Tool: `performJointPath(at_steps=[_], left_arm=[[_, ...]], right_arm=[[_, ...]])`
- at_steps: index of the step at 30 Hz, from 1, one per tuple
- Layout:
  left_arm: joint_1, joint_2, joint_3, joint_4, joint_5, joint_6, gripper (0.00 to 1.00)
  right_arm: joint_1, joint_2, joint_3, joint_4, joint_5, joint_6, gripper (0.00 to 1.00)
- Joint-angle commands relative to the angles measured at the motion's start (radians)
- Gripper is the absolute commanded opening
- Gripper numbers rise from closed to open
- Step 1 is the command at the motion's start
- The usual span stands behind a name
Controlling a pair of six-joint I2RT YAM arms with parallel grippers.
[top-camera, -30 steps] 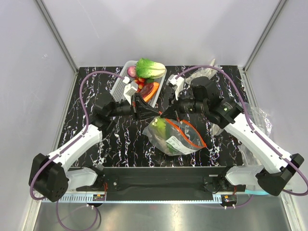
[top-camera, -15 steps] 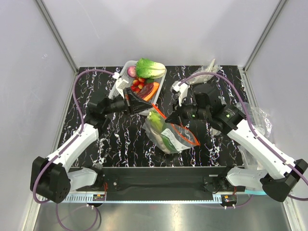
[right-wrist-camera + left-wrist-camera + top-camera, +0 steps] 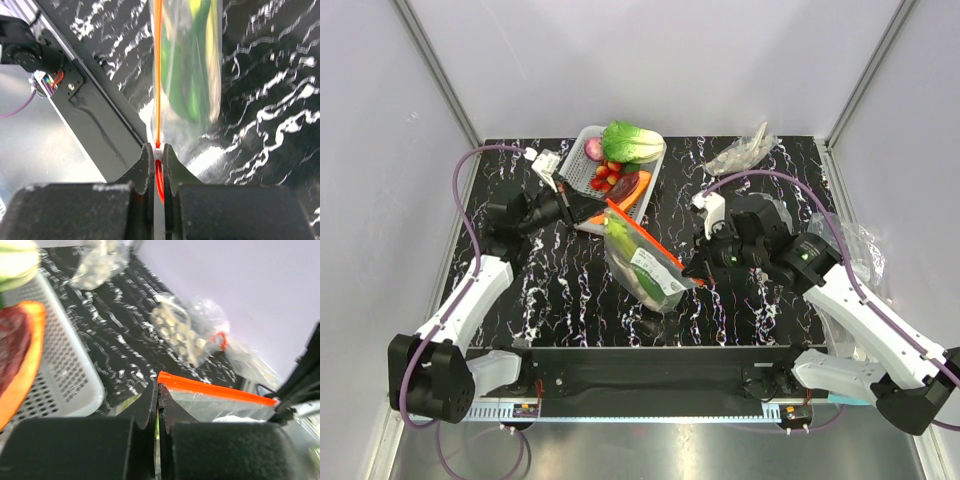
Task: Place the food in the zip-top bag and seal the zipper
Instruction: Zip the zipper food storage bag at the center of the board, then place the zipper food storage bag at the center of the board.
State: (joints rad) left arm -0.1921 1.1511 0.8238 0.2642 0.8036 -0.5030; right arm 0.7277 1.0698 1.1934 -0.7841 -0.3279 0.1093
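Note:
The zip-top bag [image 3: 642, 262] hangs between my two grippers above the table's middle. Through its clear wall the food shows: green pieces [image 3: 646, 283] and a pale green leafy end [image 3: 617, 236], beside a white label [image 3: 658, 266]. The zipper [image 3: 650, 240] runs as one straight red-orange line. My left gripper [image 3: 607, 206] is shut on the bag's far left corner, right at the zipper's end [image 3: 165, 378]. My right gripper [image 3: 698, 275] is shut on the zipper's white slider [image 3: 158, 150]; the strip [image 3: 157, 75] runs straight away from it, next to the green food [image 3: 190, 75].
A white basket [image 3: 572, 178] at the back holds a leafy cabbage [image 3: 630, 142], small red pieces [image 3: 608, 174] and an orange-rimmed slice [image 3: 628, 188]. Wrinkly clear bags lie at the back right [image 3: 745, 155] and by the right edge [image 3: 855, 240].
The left gripper has drawn back to the left and the right gripper has moved nearer and rightward. The zipper, a loose open loop before, is now one taut straight line.

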Motion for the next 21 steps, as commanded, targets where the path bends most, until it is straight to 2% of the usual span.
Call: performJointPath(at_steps=[1, 7, 12, 16, 18, 21], left_arm=[[0.040, -0.027, 0.040, -0.006, -0.122, 0.061, 0.00], [0.046, -0.021, 0.029, 0.006, -0.115, 0.050, 0.00], [0.049, -0.057, 0.021, -0.031, -0.164, 0.038, 0.00], [0.084, -0.094, -0.005, -0.092, -0.289, 0.015, 0.00], [0.115, -0.096, -0.012, -0.100, -0.297, -0.006, 0.00], [0.170, -0.097, -0.029, -0.102, -0.363, -0.037, 0.00]], right_arm=[[0.010, -0.034, -0.021, -0.125, 0.020, 0.036, 0.01], [0.010, -0.042, -0.009, -0.156, 0.059, 0.061, 0.00], [0.010, -0.002, 0.047, -0.103, 0.162, 0.076, 0.00], [0.010, 0.129, 0.182, -0.064, 0.269, 0.093, 0.00], [0.004, 0.203, 0.225, -0.021, 0.321, 0.086, 0.00], [-0.048, 0.321, 0.297, 0.057, 0.303, 0.073, 0.00]])
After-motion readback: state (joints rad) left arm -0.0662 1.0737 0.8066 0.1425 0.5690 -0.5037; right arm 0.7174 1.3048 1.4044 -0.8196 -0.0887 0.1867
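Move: Shut fingers hold both ends of the bag's orange zipper. The white slider is between the right fingertips, with the zipper's right end only about 2 cm to their right and 1 cm back. From the left hand the slider is some 19 cm right, 16 cm back and 3 cm lower. The food-filled bag body hangs about 9 cm back, 7 cm right and 11 cm below the left hand; the tray is roughly 13 cm ahead of it, 3 cm right and 18 cm down. Keeping its pinch on the zipper's left corner, the left hand draws it about 7 cm left and 3 cm forward, mostly late, turning some 20 degrees counter-clockwise. The right hand, still gripping the slider, first eases about 2 cm right and down, then sweeps roughly 8 cm forward and a little left and up, turning clockwise. ##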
